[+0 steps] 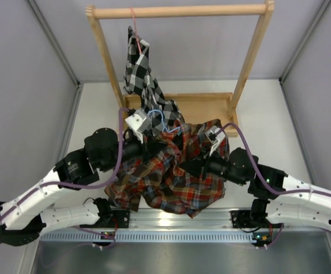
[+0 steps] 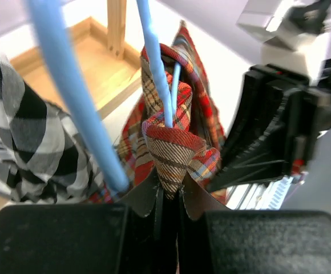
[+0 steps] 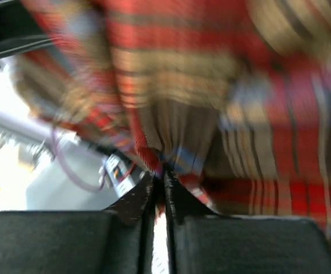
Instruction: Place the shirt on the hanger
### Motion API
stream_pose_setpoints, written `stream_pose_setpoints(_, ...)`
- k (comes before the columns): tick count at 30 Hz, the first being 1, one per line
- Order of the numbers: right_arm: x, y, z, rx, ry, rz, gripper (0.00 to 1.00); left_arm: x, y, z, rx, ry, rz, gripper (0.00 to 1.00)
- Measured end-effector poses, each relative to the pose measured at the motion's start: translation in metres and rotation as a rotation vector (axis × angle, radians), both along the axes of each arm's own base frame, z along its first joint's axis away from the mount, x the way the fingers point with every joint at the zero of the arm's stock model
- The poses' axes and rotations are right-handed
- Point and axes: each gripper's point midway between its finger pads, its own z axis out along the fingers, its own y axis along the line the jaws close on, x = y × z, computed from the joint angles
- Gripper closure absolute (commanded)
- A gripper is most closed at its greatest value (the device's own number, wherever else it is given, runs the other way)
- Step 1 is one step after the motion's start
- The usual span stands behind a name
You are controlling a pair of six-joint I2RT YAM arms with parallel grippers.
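The red plaid shirt (image 1: 174,177) hangs bunched between both arms above the table. The light-blue wire hanger (image 1: 157,119) pokes out of its top edge, just in front of the wooden rack's base. My left gripper (image 1: 154,145) is shut on a fold of the shirt (image 2: 174,151), with the hanger's wire (image 2: 154,63) running up through the cloth right beside the pinch (image 2: 171,191). My right gripper (image 1: 189,165) is shut on another bunch of the shirt (image 3: 211,85); its jaws (image 3: 164,178) pinch the fabric tightly. Most of the hanger's triangle is hidden inside the cloth.
A wooden rack (image 1: 177,10) stands at the back on a wooden base (image 1: 205,105). A black-and-white checked shirt (image 1: 141,74) hangs from it on a pink-red hanger (image 1: 134,28), close to my left gripper. Grey walls close both sides. A metal rail (image 1: 171,218) runs along the near edge.
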Motion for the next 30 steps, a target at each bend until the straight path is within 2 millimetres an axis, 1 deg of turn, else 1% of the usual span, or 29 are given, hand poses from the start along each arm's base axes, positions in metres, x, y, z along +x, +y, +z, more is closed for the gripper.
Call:
stream_pose_setpoints(1,0.004,-0.002,0.0,0.004,-0.003,-0.03,0.75,-0.002,0.001,0.005,-0.02,-0.007,-0.009,1.0)
stream_pose_setpoints(2,0.007,-0.007,0.001,0.015,-0.003,-0.06,0.7,-0.005,0.001,0.011,-0.042,-0.016,-0.018,1.0)
stream_pose_setpoints(3,0.009,-0.013,0.002,0.026,-0.007,-0.084,0.69,-0.006,0.001,0.018,-0.065,-0.03,-0.026,1.0)
stream_pose_setpoints(5,0.008,-0.027,0.011,0.055,-0.023,-0.109,0.64,-0.01,0.002,0.03,-0.102,-0.055,-0.047,1.0)
stream_pose_setpoints(6,0.007,-0.034,0.017,0.076,-0.032,-0.119,0.59,-0.013,0.002,0.033,-0.112,-0.067,-0.062,1.0)
stream_pose_setpoints(7,0.005,-0.044,0.027,0.103,-0.048,-0.125,0.57,-0.016,0.003,0.035,-0.118,-0.082,-0.083,1.0)
stream_pose_setpoints(9,-0.002,-0.063,0.037,0.122,-0.072,-0.122,0.52,-0.025,0.003,0.032,-0.113,-0.102,-0.13,1.0)
stream_pose_setpoints(11,-0.013,-0.083,0.049,0.143,-0.099,-0.101,0.41,-0.032,0.004,0.024,-0.096,-0.118,-0.179,1.0)
stream_pose_setpoints(12,-0.021,-0.095,0.058,0.16,-0.121,-0.08,0.33,-0.037,0.003,0.019,-0.085,-0.123,-0.208,1.0)
stream_pose_setpoints(14,-0.034,-0.112,0.077,0.195,-0.171,-0.039,0.25,-0.046,-0.002,0.009,-0.063,-0.123,-0.277,1.0)
stream_pose_setpoints(15,-0.043,-0.121,0.089,0.208,-0.211,-0.007,0.23,-0.051,-0.006,0.004,-0.052,-0.119,-0.318,1.0)
stream_pose_setpoints(18,-0.057,-0.131,0.116,0.223,-0.306,0.064,0.22,-0.064,-0.02,-0.008,-0.025,-0.084,-0.43,1.0)
stream_pose_setpoints(21,-0.063,-0.123,0.132,0.188,-0.37,0.125,0.22,-0.073,-0.038,-0.024,0.008,-0.02,-0.537,1.0)
stream_pose_setpoints(23,-0.062,-0.108,0.134,0.146,-0.396,0.166,0.22,-0.077,-0.053,-0.036,0.035,0.032,-0.6,1.0)
stream_pose_setpoints(24,-0.061,-0.098,0.131,0.119,-0.405,0.192,0.22,-0.079,-0.059,-0.043,0.047,0.06,-0.633,1.0)
stream_pose_setpoints(27,-0.057,-0.071,0.111,0.029,-0.405,0.253,0.22,-0.088,-0.07,-0.056,0.068,0.124,-0.719,1.0)
stream_pose_setpoints(30,-0.055,-0.057,0.1,-0.012,-0.401,0.292,0.23,-0.095,-0.074,-0.061,0.071,0.154,-0.772,1.0)
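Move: The left hand still pinches the shirt at its collar, the hanger's hook about 6 cm ahead and 3 cm above it. From the right hand, its fingers still on the cloth, the hook lies some 11 cm ahead, 9 cm left and 10 cm higher. The shirt's middle is around 4 cm left and 10 cm below it; the black-and-white shirt hangs roughly 22 cm ahead and 11 cm left. Right hand opens off the shirt, rising 13 cm rightward, then leftward; left draws the shirt back, turning clockwise. ##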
